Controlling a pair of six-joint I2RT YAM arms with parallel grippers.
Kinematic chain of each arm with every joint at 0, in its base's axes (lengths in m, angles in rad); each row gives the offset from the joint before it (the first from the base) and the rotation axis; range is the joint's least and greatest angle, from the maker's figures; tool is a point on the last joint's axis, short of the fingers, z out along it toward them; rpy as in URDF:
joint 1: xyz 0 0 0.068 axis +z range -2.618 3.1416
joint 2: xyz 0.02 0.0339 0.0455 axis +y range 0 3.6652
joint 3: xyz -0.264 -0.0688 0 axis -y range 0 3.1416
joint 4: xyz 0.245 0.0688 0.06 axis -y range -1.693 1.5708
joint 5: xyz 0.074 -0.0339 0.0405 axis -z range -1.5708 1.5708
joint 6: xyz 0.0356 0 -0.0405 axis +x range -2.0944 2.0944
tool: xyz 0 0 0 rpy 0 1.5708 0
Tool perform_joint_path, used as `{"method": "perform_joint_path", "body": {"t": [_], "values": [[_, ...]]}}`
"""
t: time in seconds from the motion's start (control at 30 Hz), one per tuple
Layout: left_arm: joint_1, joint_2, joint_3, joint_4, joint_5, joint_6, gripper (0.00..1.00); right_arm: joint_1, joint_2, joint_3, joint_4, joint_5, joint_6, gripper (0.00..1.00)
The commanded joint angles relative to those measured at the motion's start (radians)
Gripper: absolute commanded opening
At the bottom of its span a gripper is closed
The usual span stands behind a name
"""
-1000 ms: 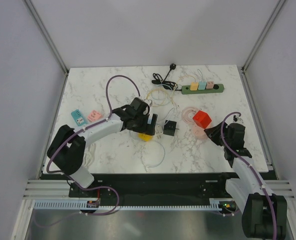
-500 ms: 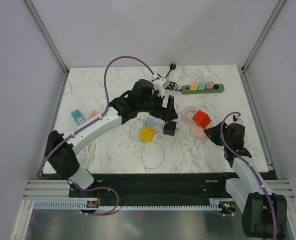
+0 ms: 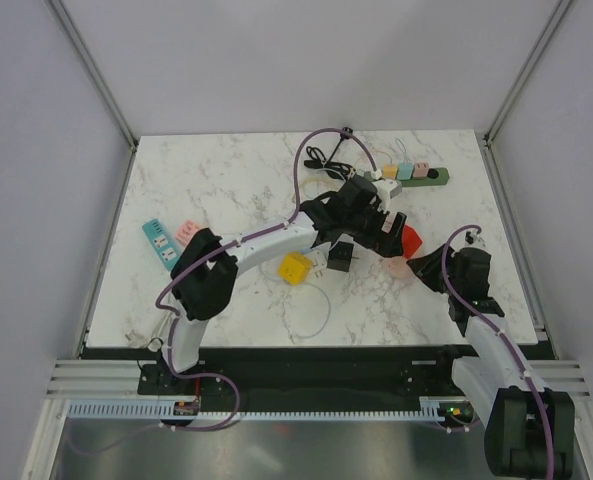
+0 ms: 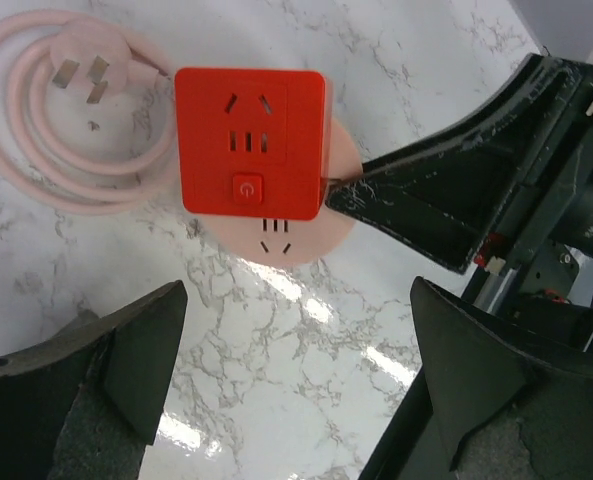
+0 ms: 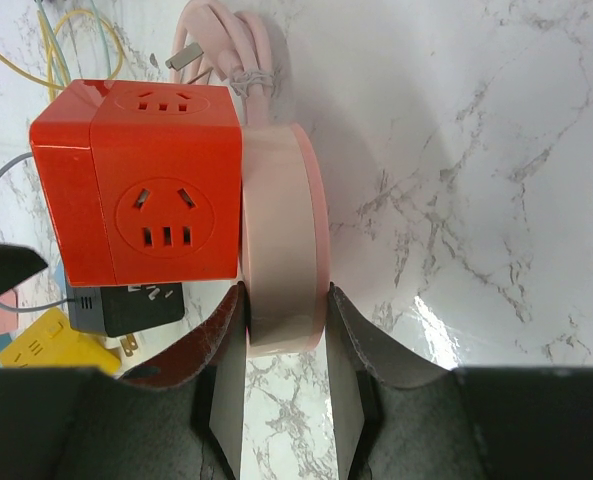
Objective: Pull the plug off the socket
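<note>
A red cube plug [image 4: 248, 140] sits plugged on a flat round pink socket [image 4: 306, 245], whose pink cord [image 4: 36, 150] lies coiled beside it. My right gripper [image 5: 284, 300] is shut on the pink socket's [image 5: 281, 240] rim, with the red cube [image 5: 141, 195] to the left of its fingers. My left gripper [image 4: 298, 300] hovers open over the marble just short of the red cube [image 3: 407, 238], touching nothing. From above, the left gripper [image 3: 386, 232] and the right gripper [image 3: 422, 268] stand close together around the cube.
A black adapter [image 3: 341, 257] and a yellow cube [image 3: 295, 268] lie left of the red cube. A green power strip [image 3: 406, 175] with coloured plugs sits at the back. A blue strip [image 3: 159, 243] and a pink block [image 3: 188, 232] lie far left. A white cable [image 3: 311, 310] loops near the front.
My left arm has swung from the table's left-middle across to the right, ending over the red cube. The right gripper has stayed shut on the pink socket.
</note>
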Motion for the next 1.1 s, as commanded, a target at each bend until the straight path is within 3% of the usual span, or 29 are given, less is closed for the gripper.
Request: {"method": "perform_joint_path", "body": {"t": [0.0,0.47,0.7,0.8,0.9,0.93,1.0,1.07], "values": [[-0.003,0.049,0.104,0.07,-0.035,0.061,1.0,0.0,0.001,-0.033,-0.087,-0.013,-0.047,0.0],[-0.003,0.233,0.25,0.073,-0.045,0.124,1.0,0.001,0.001,-0.031,-0.081,-0.027,-0.048,0.0],[-0.001,0.284,0.284,0.087,0.063,0.115,1.0,0.0,-0.001,-0.03,-0.084,-0.027,-0.051,0.0],[0.002,0.288,0.279,0.087,0.104,0.116,0.9,0.0,-0.004,-0.03,-0.084,-0.027,-0.051,0.0],[0.009,0.282,0.278,0.094,0.147,0.095,0.68,0.0,-0.005,-0.03,-0.084,-0.027,-0.051,0.0],[0.012,0.279,0.278,0.095,0.156,0.089,0.55,0.0,-0.005,-0.031,-0.084,-0.029,-0.051,0.0],[0.016,0.267,0.272,0.104,0.182,0.076,0.44,0.0,-0.004,-0.028,-0.084,-0.024,-0.053,0.0],[0.017,0.257,0.27,0.104,0.195,0.072,0.21,0.0,-0.001,-0.027,-0.083,-0.023,-0.056,0.0]]}}
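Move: The red plug, seated on the pink socket that the right hand holds up, lies about 3 cm ahead of the left hand, 5 cm to its right and 5 cm below; from the right hand, some 4 cm ahead, 3 left and 3 above. The socket's middle is roughly 2 cm back from the plug and 4 cm below it. On the table, about 14 cm below the left hand, the pink cable coil lies some 9 cm straight ahead, and the black adapter 2 cm ahead and 12 cm left. The red plug is approached and gripped by the left hand: it comes in wide open, first to the right and forward, then mostly sinks, about 5 cm down and 5 cm right in all, until its fingers straddle the cube. There it closes by roughly a third and pinches two opposite sides, turning slightly clockwise, while the right hand keeps the socket clamped nearly still. ##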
